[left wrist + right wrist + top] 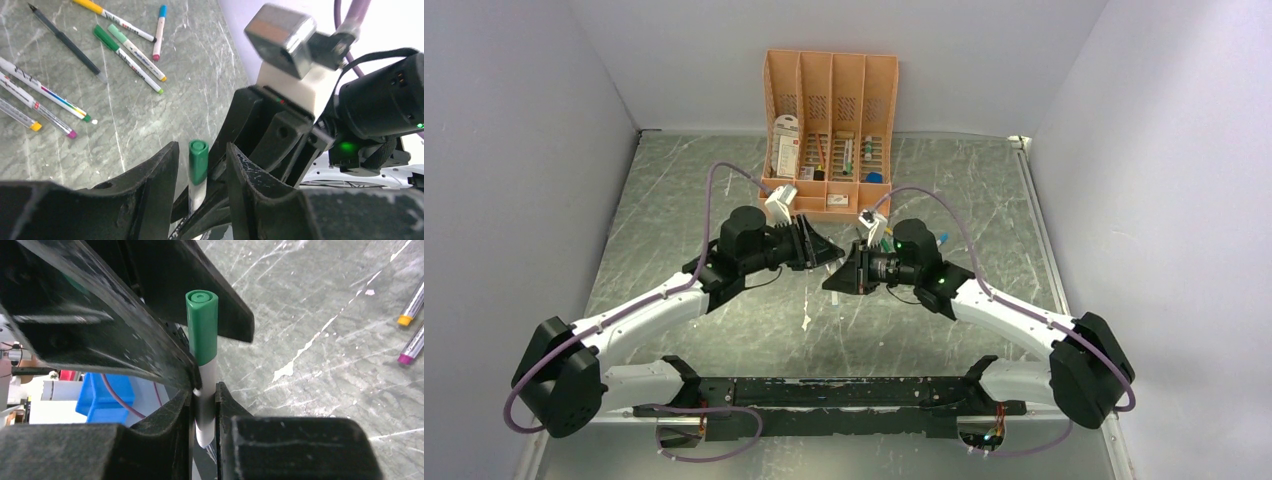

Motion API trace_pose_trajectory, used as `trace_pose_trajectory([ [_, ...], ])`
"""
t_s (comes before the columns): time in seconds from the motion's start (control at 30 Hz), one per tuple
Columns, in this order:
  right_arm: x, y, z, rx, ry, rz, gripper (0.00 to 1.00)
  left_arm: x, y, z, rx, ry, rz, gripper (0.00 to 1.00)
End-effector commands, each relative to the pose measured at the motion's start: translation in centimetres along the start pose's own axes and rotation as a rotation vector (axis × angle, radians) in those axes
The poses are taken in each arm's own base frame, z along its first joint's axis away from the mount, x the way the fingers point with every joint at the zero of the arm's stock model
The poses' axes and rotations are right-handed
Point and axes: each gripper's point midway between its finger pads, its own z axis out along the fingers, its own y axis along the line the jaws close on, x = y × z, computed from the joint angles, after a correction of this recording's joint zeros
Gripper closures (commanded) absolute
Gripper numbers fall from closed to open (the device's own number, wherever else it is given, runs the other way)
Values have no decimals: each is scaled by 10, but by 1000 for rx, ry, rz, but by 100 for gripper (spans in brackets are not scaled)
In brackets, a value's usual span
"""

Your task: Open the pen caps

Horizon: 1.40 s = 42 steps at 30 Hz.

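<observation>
Both grippers meet over the middle of the table. My right gripper (204,401) (839,276) is shut on the pale barrel (205,385) of a pen. The pen stands out of the jaws, and its green pen cap (202,325) is on the far end. My left gripper (202,157) (828,252) is open around that same green cap (198,162), with a gap on each side of it. The barrel (196,196) runs down behind the left fingers into the right gripper.
Several capped pens (131,50) and a black pen (65,40) lie loose on the grey marbled table. Two more pen ends, orange and purple (406,320), show at the right. The peach-orange organiser (829,75) stands at the back.
</observation>
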Motion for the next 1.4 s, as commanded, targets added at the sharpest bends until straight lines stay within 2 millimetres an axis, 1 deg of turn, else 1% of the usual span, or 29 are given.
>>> trace_pose_trajectory([
  [0.0,11,1,-2,-11,19,-15,100,-19,-12,4,1,-49,57,51],
  [0.13,14,0,-4,-8,19,-12,100,-20,-9,7,-8,-49,56,52],
  [0.27,15,-1,-5,-3,16,-12,100,-17,-8,10,-2,-36,53,59],
  [0.57,12,-2,1,-1,27,-29,100,-5,0,16,-14,19,37,58],
  [0.87,14,-8,4,13,38,-33,100,4,4,20,-20,50,28,62],
  [1.13,12,-9,6,18,38,-37,100,14,11,21,-42,72,19,62],
  [1.2,13,-10,6,17,40,-36,100,15,12,22,-49,73,22,66],
  [1.27,13,-10,6,18,41,-35,100,16,13,23,-48,78,25,73],
  [1.37,13,-11,6,20,40,-34,100,20,14,24,-51,88,25,82],
])
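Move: The green cap tops the pen my right hand already grips, standing between my half-open left fingertips about 1 cm ahead and 1 cm to the right of my left hand, level with it. From my right hand the cap is about 4 cm ahead and 4 cm above. On the table some 18 cm below my left hand, three loose pens lie about 13 cm ahead and 1 cm left, and the black pen 14 cm ahead and 7 cm right. I close my left fingers from half open onto the green cap, after a short nudge forward and then a descent of about 3 cm with a slight drift right that brings the cap deeper between them. My right hand keeps its pinch on the barrel and lowers the pen nearly 3 cm, drawing it back about 1 cm at the start. ##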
